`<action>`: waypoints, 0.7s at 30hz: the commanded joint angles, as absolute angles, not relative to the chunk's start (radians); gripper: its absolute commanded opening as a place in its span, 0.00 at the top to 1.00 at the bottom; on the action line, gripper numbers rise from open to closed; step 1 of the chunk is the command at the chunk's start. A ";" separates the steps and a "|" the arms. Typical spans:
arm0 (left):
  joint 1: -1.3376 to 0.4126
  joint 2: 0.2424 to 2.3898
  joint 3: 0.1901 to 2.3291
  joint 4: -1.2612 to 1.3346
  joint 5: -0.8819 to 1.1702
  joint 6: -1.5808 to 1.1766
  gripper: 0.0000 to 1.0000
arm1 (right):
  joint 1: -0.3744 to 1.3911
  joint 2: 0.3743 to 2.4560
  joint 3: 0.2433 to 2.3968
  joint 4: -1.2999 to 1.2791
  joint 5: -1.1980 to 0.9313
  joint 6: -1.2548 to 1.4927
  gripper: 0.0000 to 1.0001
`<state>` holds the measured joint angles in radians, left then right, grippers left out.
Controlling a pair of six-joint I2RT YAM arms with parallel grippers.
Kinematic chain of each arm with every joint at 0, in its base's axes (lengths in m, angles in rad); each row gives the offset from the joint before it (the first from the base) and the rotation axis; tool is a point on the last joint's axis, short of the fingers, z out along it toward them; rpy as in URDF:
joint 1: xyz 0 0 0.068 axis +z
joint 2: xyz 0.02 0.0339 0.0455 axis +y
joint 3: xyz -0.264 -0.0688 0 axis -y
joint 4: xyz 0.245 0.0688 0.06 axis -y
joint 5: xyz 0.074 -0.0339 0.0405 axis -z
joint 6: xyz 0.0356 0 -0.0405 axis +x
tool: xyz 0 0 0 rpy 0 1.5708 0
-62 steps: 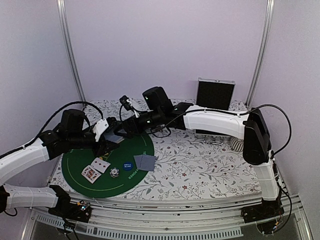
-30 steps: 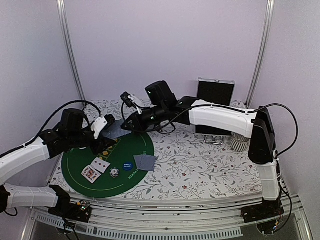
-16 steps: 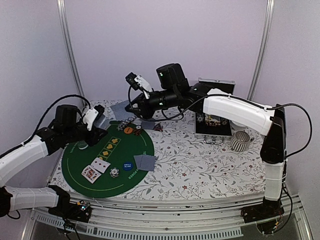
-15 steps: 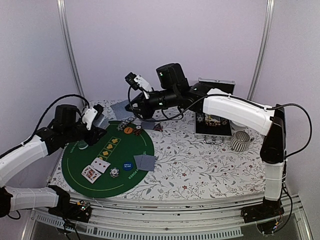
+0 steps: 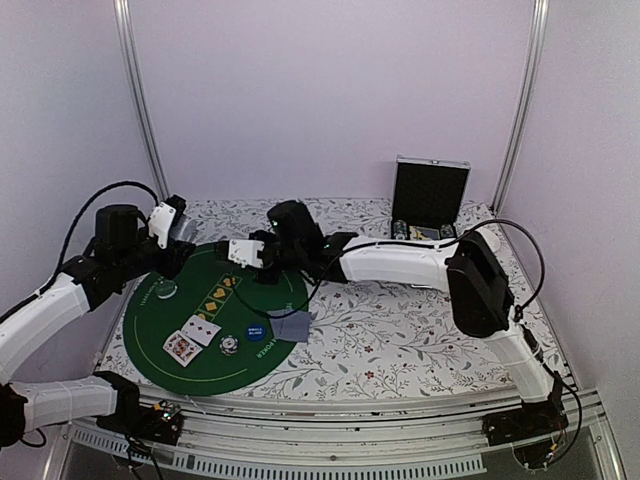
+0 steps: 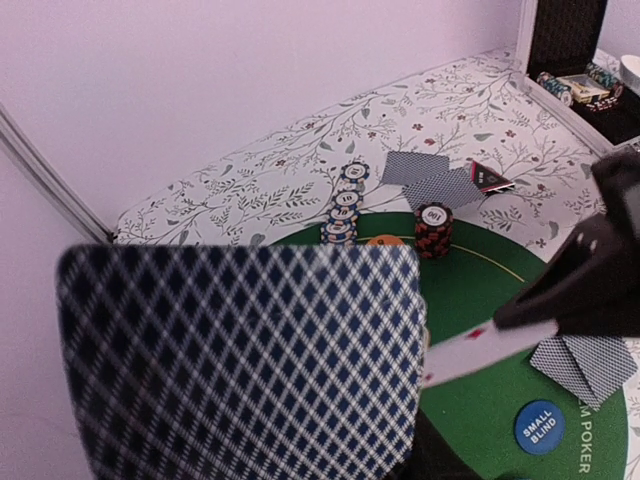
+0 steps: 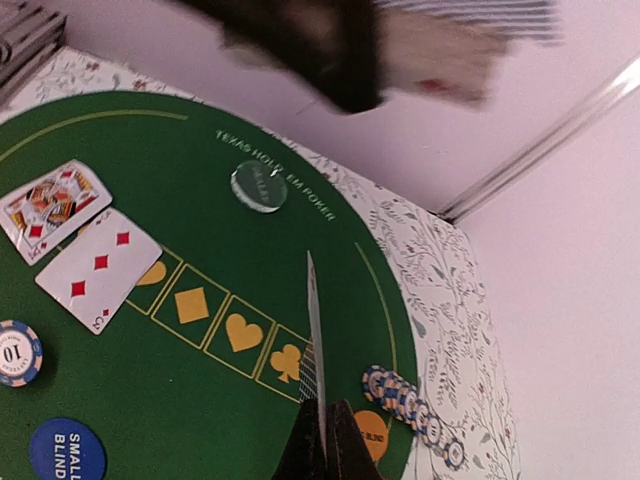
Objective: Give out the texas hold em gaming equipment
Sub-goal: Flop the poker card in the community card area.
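Note:
My left gripper (image 5: 178, 228) is shut on a deck of grey-blue-backed playing cards (image 6: 240, 360) at the mat's far left; the deck hides its fingers in the left wrist view. My right gripper (image 7: 322, 415) is shut on a single card (image 7: 313, 330), seen edge-on above the club mark. In the top view the right gripper (image 5: 250, 250) holds this card well above the green mat (image 5: 170, 365). Two face-up cards (image 5: 190, 340), a chip (image 5: 229, 345), a blue disc (image 5: 256, 332) and two face-down cards (image 5: 292, 325) lie near the front. An orange disc (image 7: 370, 435) and striped chips (image 7: 410, 410) sit at the mat's far edge.
The open silver-and-black case (image 5: 431, 190) stands at the back right. Beyond the mat lie two more face-down cards (image 6: 430, 180), a red-edged triangular marker (image 6: 490, 178) and a red chip stack (image 6: 433, 228). A pale round button (image 7: 258, 185) rests on the mat's left part.
The right arm has moved down a little over the mat, its gripper now shut on one card. The left arm has pulled back to the left with the deck.

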<state>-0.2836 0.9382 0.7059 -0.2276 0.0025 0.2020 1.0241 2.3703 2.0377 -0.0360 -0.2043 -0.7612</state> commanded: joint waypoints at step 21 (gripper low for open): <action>-0.258 0.926 0.724 -0.193 0.041 0.186 0.57 | 1.124 2.802 2.350 0.088 -0.092 -1.114 0.98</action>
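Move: The card I hold in my right hand goes to the open diamond spot in the community card area, some 9 cm to my right hand's left, 2 cm back and about 18 cm below. The three of diamonds lies 6 cm nearer the base than that spot and 2 cm left of it; the clear dealer button is 9 cm left of it and 4 cm farther out. From my left hand, the spot is about 3 cm back, 2 cm right and 21 cm down. I bring my right hand quickly down about 11 cm and some 6 to 7 cm left, towards the open spot beyond the three of diamonds, easing off over the second half. Fingers stay shut on the single card while the wrist rolls roughly 20 degrees, its forward side rising. My left hand stays put, still gripping the rest of the deck. ##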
